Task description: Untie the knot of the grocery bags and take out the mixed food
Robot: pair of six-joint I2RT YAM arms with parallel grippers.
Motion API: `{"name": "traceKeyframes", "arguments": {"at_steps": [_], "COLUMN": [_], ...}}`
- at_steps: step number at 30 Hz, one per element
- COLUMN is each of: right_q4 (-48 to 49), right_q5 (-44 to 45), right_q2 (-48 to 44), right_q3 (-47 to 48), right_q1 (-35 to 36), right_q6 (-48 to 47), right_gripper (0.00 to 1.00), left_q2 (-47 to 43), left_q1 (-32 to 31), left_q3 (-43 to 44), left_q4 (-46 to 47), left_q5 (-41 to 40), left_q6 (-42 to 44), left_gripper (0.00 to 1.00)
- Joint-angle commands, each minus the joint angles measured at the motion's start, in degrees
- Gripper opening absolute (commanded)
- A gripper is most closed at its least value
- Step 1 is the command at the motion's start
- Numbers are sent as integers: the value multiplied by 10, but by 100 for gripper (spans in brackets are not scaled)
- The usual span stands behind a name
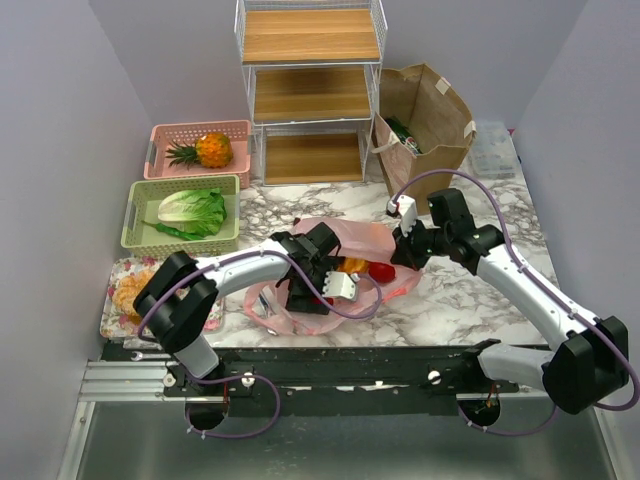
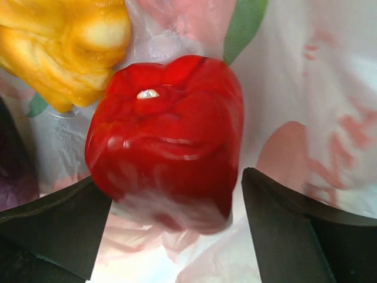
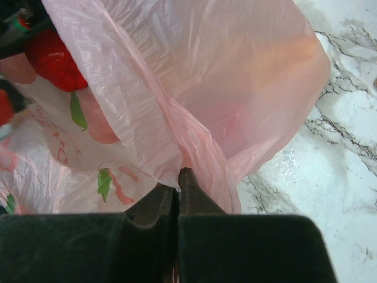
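Note:
The pink plastic bag (image 1: pixel 345 240) lies open mid-table; no knot shows. My left gripper (image 1: pixel 340 283) is inside its mouth, open, with a finger (image 2: pixel 53 227) on each side of the red round vegetable (image 2: pixel 168 135), close to it. An orange piece (image 2: pixel 65 44) and the purple eggplant (image 2: pixel 10 171) lie beside it. My right gripper (image 1: pixel 405 250) is shut on the bag's far edge (image 3: pixel 194 147) and holds it up. The brown paper bag (image 1: pixel 420 115) stands at the back right with a green bottle (image 1: pixel 405 130) inside. The lettuce (image 1: pixel 193 212) lies in the green basket (image 1: pixel 138 200).
A pink basket (image 1: pixel 160 140) with a pineapple (image 1: pixel 212 150) sits at the back left. A white wire rack (image 1: pixel 310 90) with wooden shelves stands at the back. A floral tray (image 1: pixel 110 310) with orange food lies near the left arm. A clear box (image 1: pixel 493 150) is at the right back.

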Motion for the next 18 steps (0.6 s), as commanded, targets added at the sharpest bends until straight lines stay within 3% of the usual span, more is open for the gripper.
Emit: {"name": "traceKeyframes", "arguments": {"at_steps": [1, 10, 18], "right_q4": [-2, -3, 0], "right_q5": [7, 8, 5], "right_q2": [7, -1, -6], "right_q3": [20, 13, 8], "right_q1": [0, 0, 0], "right_q6": [-10, -9, -3], "right_gripper": [1, 1, 1], "left_q2": [36, -66, -138], "left_q1": [3, 5, 44], "left_q3": [7, 86, 144], "left_q4": [38, 37, 24], "left_q5": [-37, 99, 231], "left_q6": [-14, -80, -155], "left_gripper": [82, 54, 49]}}
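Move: The left hand is open around the red bell pepper, whose middle is some 2 cm below its pads and about 2 cm to their right. The yellow pepper lies about 5 cm ahead and 8 cm right of this hand, the second red piece about 5 cm ahead and 15 cm right, and a dark purple vegetable roughly 8 cm straight ahead, all slightly below it. From the right hand, the red bell pepper is about 16 cm left, 6 cm back and 12 cm below. The left hand dips a last centimetre or so while its fingers close from nearly wide open to about two-thirds, pinching the red bell pepper between them. It then lifts the pepper fast off the open bag, about 14 cm up, while drifting some 6 cm right towards the right hand and swinging the fingertips out to the right by about 25 degrees, as the right hand stays in place and keeps its pinch on the bag's edge. ##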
